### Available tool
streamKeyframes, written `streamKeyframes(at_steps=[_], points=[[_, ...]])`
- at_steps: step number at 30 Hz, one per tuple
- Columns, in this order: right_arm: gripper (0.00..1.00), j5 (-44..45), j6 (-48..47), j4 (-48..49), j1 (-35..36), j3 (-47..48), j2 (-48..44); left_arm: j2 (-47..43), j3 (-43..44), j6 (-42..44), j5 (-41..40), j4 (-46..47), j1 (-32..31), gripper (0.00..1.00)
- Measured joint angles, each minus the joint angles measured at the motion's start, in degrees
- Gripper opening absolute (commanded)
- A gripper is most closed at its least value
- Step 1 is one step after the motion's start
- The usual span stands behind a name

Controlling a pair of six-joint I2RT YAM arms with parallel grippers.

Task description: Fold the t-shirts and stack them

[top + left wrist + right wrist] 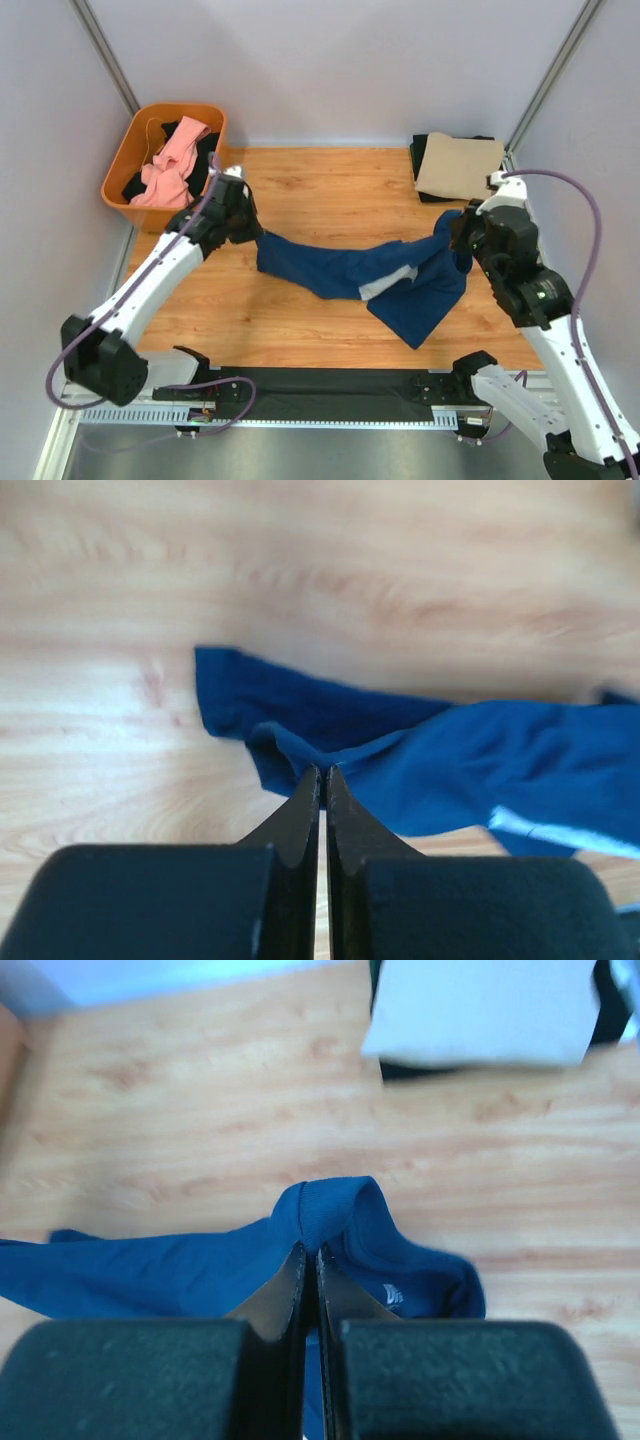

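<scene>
A navy blue t-shirt [400, 290] hangs stretched between both grippers over the wooden table, sagging in the middle, with a pale patch [390, 283] showing. My left gripper [256, 236] is shut on its left edge; in the left wrist view the fingertips [322, 772] pinch the hem of the blue cloth [480, 760]. My right gripper [458, 238] is shut on a corner of the shirt, its jaws [310, 1250] closed on the fold. A folded tan t-shirt [460, 165] lies on a black one [420, 160] at the back right.
An orange basket [120, 165] stands at the back left with a pink tee [170, 170] and black cloth [203, 160] in it. Grey walls close in on three sides. A black rail [330, 385] runs along the near edge.
</scene>
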Motion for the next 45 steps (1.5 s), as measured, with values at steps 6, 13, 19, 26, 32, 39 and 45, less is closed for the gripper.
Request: streamKeyframes(at_steps=[6,13,19,26,32,39,45], points=[[0.00,-0.42,-2.10,-0.85,0.00,11.76,-8.81,-15.74,13.55,3.08,-2.25,-6.27,0.00,0.00],[0.00,-2.36,-7.02,5.16,0.00,19.56,-24.59,-30.97,28.79,12.13,-2.97,-8.94,-0.04,0.00],[0.01,-1.31,-10.69,10.38,-0.09,26.93,-20.65,-29.33,42.25,19.76,-4.59,-8.02,-0.07,0.00],[0.00,4.61,-14.14,17.31,-0.09,31.06,3.34,-6.05,58.95,24.06,-4.09,-6.43,5.99,0.00],[1.00,7.63,-12.76,19.41,-0.96,28.87,21.35,14.19,63.08,21.97,2.93,-6.25,17.44,0.16],[1.00,9.81,-6.01,18.32,-1.73,12.35,22.49,21.92,44.89,19.52,6.54,-10.14,19.82,0.60],[1.00,7.52,2.58,14.14,-1.73,-1.51,13.77,8.00,19.93,15.72,4.17,-12.20,19.74,0.59]])
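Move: Both hands already pinch the t-shirt. The clear table middle it is laid on lies about 16 cm right of the left hand, 2 cm back and 17 cm below; from the right hand, some 20 cm left, 3 cm ahead and 28 cm below. The folded stack stands roughly 28 cm ahead of the right hand and 12 cm to its right, 26 cm lower. The orange bin is about 19 cm ahead of the left hand, 21 cm left and 9 cm lower. Up and back together, both hands fling the pinched t-shirt, rising some 43 cm (left) and 30 cm (right) as the fingers tip upward about 60 degrees. They whip forward about 30 cm and down past their starting reach, fingers tipping down again; both grippers open and let go on the way down, then draw back while sinking over the cloth, the left drifting leftward towards the bin. ##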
